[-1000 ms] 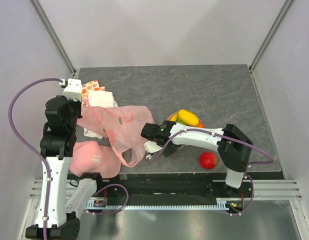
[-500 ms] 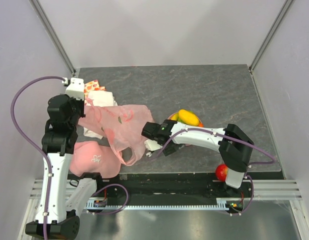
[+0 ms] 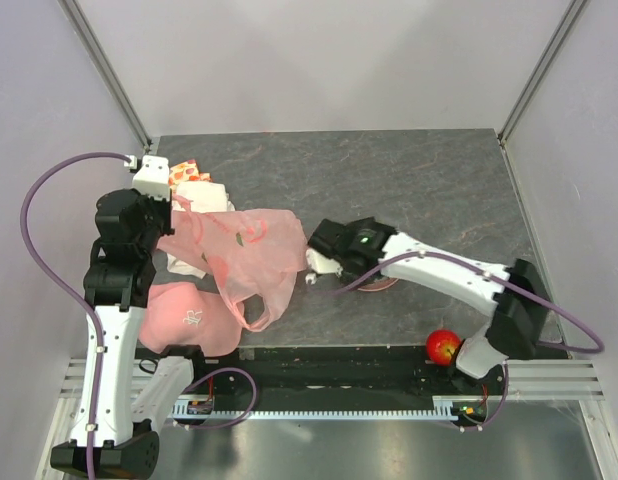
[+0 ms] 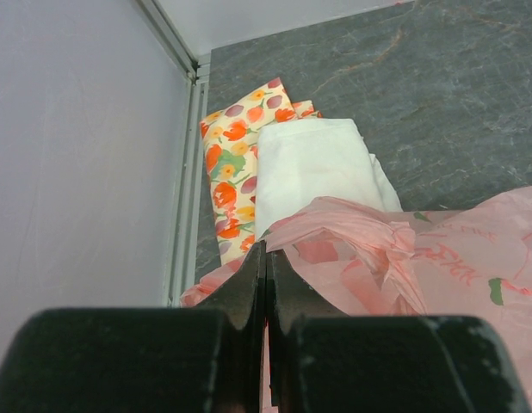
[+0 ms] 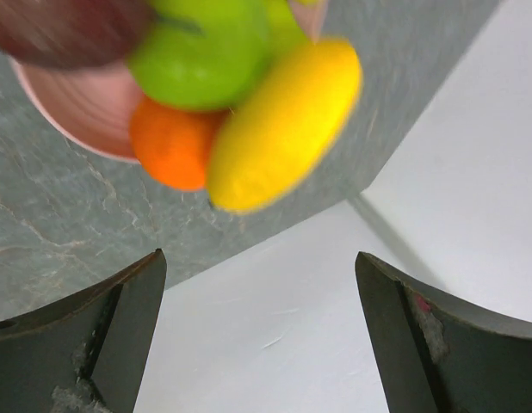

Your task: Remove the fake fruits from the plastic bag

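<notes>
My left gripper (image 4: 266, 251) is shut on a fold of the pale-pink plastic bag (image 4: 429, 249), holding it up at the table's left side (image 3: 172, 215). The bag (image 3: 244, 255) hangs crumpled towards the middle. My right gripper (image 5: 259, 258) stands open and empty. It hovers beside the bag's right edge (image 3: 319, 255) over a pink plate (image 5: 85, 107). On the plate lie a green apple (image 5: 201, 47), an orange (image 5: 170, 142), a yellow mango (image 5: 283, 125) and a blurred dark plum (image 5: 64, 30). A red apple (image 3: 444, 346) rests at the front edge beside the right arm's base.
A fruit-printed cloth (image 4: 231, 163) and a folded white cloth (image 4: 313, 168) lie at the back left under the bag. A pink cap with a logo (image 3: 189, 318) lies at the front left. In the top view my right arm hides most of the plate (image 3: 377, 286).
My right arm has swung right and away from the bag, and now covers the plate. The red apple rolled from the table to the front edge. The left arm held still.
</notes>
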Robot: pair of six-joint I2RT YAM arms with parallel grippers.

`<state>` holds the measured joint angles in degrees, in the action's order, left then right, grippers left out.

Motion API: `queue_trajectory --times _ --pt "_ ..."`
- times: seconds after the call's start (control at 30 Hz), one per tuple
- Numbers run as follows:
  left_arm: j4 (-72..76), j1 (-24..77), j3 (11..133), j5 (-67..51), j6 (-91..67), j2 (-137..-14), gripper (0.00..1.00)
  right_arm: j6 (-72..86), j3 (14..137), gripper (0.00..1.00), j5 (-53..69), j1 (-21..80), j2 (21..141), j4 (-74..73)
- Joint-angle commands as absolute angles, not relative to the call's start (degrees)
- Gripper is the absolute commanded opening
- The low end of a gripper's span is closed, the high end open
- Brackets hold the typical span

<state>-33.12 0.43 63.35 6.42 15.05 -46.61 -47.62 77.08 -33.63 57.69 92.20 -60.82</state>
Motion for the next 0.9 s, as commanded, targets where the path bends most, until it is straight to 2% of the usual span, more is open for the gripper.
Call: queue_trajectory --times 0.0,0.17,0.23,0.27,0.33,0.37,0.47,0.63,0.87 --pt "-33.14 0.17 65.12 3.87 12.22 -46.58 0.02 -38.78 78.75 0.98 -34.12 50.12 79.30 -63.71" --pt "-31.82 0.18 65.04 1.94 11.43 -47.81 0.02 -40.06 74.28 0.98 -12.63 32.46 71.12 -74.77" --pt "-31.20 0.09 64.69 0.79 11.16 -48.16 0.02 -41.39 73.56 0.98 -6.02 26.76 71.19 -81.10" --pt "-31.20 0.09 64.43 0.79 10.38 -48.34 0.05 -41.92 72.96 0.98 -2.58 24.89 71.80 -83.73" --pt "-31.29 0.09 64.34 0.53 9.85 -48.69 0.12 -42.27 69.89 0.98 -1.41 22.51 71.63 -83.85" --pt "-31.20 0.09 64.34 0.61 9.76 -48.69 0.19 -43.23 68.74 0.98 -1.23 21.98 71.72 -83.85" --pt "-31.38 0.18 64.34 0.88 10.10 -48.78 0.24 -46.31 63.99 0.98 -0.18 20.22 74.61 -83.85" --pt "-31.99 0.18 63.90 1.40 11.16 -49.30 0.27 -54.39 58.63 0.98 7.63 17.32 78.74 -83.85" --pt "-32.61 0.17 63.37 3.42 14.23 -51.50 0.46 -49.06 60.12 0.98 19.21 16.53 82.09 -84.02"
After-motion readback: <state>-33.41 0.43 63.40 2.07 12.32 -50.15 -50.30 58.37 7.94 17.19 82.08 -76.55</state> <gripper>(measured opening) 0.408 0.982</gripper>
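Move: From the right hand, open and empty, the red apple lies near the front edge about 17 cm back and 16 cm right, some 12 cm lower. The fruit plate's middle is about 3 cm ahead, 2 cm left and 14 cm below; its dark purple fruit lies 1 cm back and 4 cm left. The left hand grips the plastic bag, whose middle is roughly 3 cm back, 16 cm right and 22 cm below; a white cloth lies 3 cm ahead, 7 cm right and 30 cm below. The left fingers, shut on the plastic bag's edge, open to under half as that hand eases a couple of centimetres down and right. Meanwhile the open, empty right hand leaves the plate quickly, arcing about 15 cm right with a small rise, then back and down towards the red apple; it turns clockwise some 35 degrees and tips until its fingers point down and slightly back, short of touching. ##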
